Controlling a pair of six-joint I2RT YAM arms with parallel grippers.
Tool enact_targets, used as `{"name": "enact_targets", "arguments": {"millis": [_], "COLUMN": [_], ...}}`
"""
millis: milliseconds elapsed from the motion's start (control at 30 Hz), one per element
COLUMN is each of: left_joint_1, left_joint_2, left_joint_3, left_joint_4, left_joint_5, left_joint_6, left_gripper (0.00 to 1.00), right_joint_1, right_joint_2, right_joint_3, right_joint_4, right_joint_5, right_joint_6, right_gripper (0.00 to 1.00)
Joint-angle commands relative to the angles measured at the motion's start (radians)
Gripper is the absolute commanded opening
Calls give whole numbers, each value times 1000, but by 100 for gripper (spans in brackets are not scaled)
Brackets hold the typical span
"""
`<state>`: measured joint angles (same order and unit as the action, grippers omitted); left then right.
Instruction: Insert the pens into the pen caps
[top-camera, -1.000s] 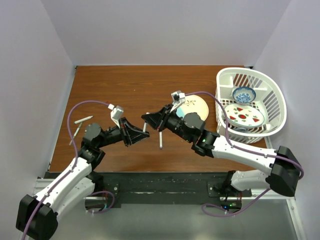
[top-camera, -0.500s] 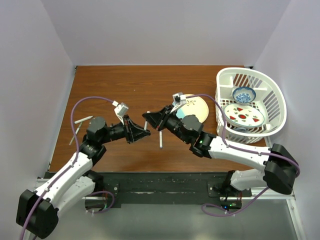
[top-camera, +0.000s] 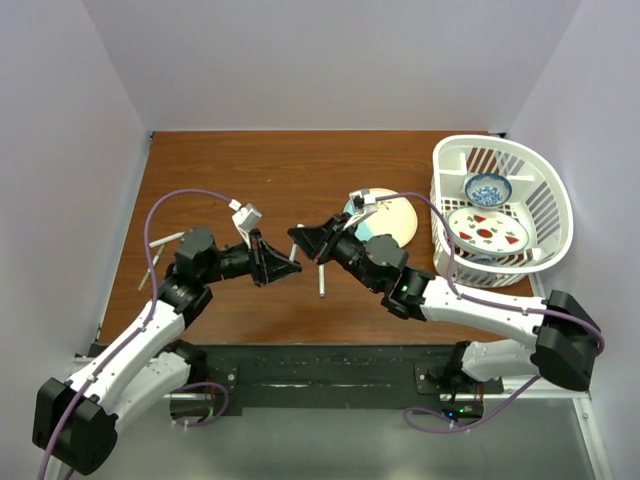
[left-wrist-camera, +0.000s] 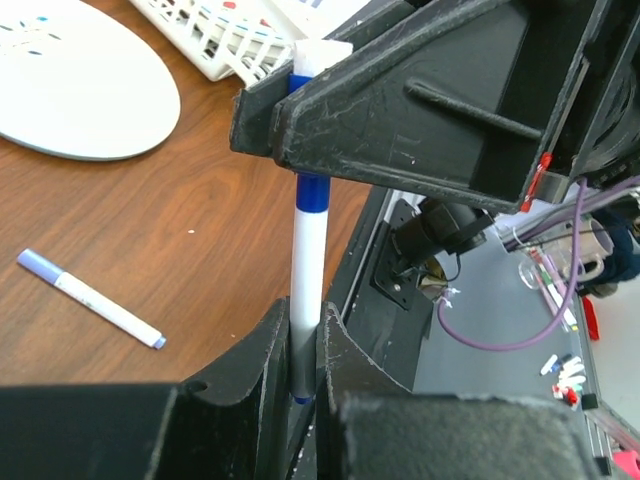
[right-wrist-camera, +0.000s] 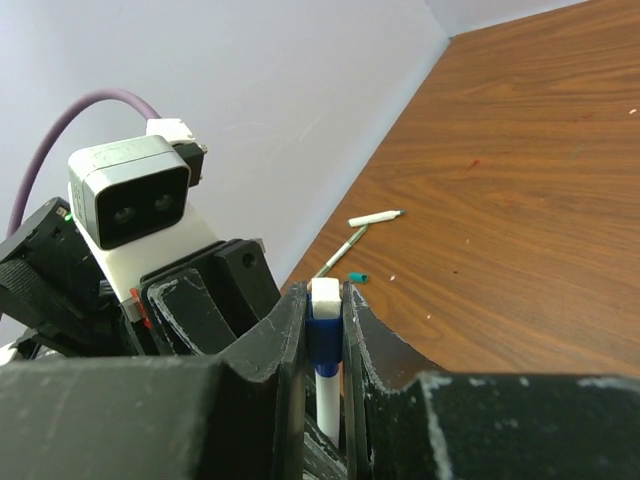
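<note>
My left gripper (top-camera: 283, 268) is shut on the lower end of a white pen (left-wrist-camera: 308, 250), seen between its fingers in the left wrist view (left-wrist-camera: 303, 325). My right gripper (top-camera: 300, 238) is shut on a dark blue cap (right-wrist-camera: 325, 330) with a white end. The pen's upper end sits in that cap (left-wrist-camera: 310, 190), and both grippers meet tip to tip above the table. A second pen (top-camera: 321, 280) with a pale blue end lies on the table just below them. Two more pens (top-camera: 167, 240) (top-camera: 155, 262) and a green cap (right-wrist-camera: 357, 277) lie at the far left.
A cream plate (top-camera: 395, 215) lies right behind the right gripper. A white basket (top-camera: 440, 160) at the right holds a blue bowl (top-camera: 488, 188) and a patterned plate (top-camera: 488, 230). White walls close the left, back and right sides.
My left gripper has moved right and up toward the right gripper. The gap between them is still small, and the pen still reaches into the blue cap.
</note>
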<state>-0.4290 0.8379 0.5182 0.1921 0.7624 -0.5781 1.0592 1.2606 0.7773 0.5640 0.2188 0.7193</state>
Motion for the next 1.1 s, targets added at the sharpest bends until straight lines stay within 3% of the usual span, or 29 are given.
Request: {"name": "enact_targets", "arguments": {"millis": [0, 200, 267, 300, 433, 600, 800, 1067], "left_joint_1": [39, 39, 39, 39, 39, 39, 16, -77], "left_joint_2": [0, -37, -56, -60, -45, 102, 378, 638], "left_joint_3": [126, 82, 75, 74, 26, -29, -79, -46], "left_joint_4": [198, 93, 37, -21, -111, -151, -14, 93], "left_joint_5": [-242, -130, -153, -167, -288, -365, -370, -385], "left_joint_6": [15, 0, 15, 26, 26, 15, -94, -175], "left_gripper": [0, 0, 0, 0, 0, 0, 0, 20], "right_joint_1": [166, 168, 166, 166, 166, 165, 166, 166], "right_joint_2": [-47, -153, -181, -211, -279, -345, -431, -464], "right_joint_3": [49, 188, 189, 183, 130, 70, 11, -16], "right_joint_4": [-363, -483, -496, -500, -538, -618, -665, -682], "right_joint_5": [-186, -65, -49, -42, 3, 146, 223, 252], "right_joint_6": [42, -53, -60, -60, -55, -15, 17, 23], "right_gripper": [22, 63, 72, 82, 98, 99, 99, 99]}}
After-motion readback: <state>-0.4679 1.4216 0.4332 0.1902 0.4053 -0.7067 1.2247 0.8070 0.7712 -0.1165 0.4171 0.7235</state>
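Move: The left gripper holds the lower end of the blue-capped pen; its cap is in the right fingers. The bare table spot for it lies about 6 cm ahead, 1 cm left and 22 cm below the left hand. The light-capped pen lies level with that spot, roughly 7 cm to its right; the plate's middle is some 19 cm ahead and 19 cm right of the left hand. From the right hand, the spot is about 3 cm ahead, 2 cm left and 28 cm down. Open the right gripper wide to let go of the cap and draw it back about 8 cm, rising, then off to the right while sinking again. Keep the left fingers on the pen: lift slightly and ease forward-left, then bring it down some 25 cm from the top of that rise to beside the lying pen, tipping the hand down and turning it counter-clockwise. ##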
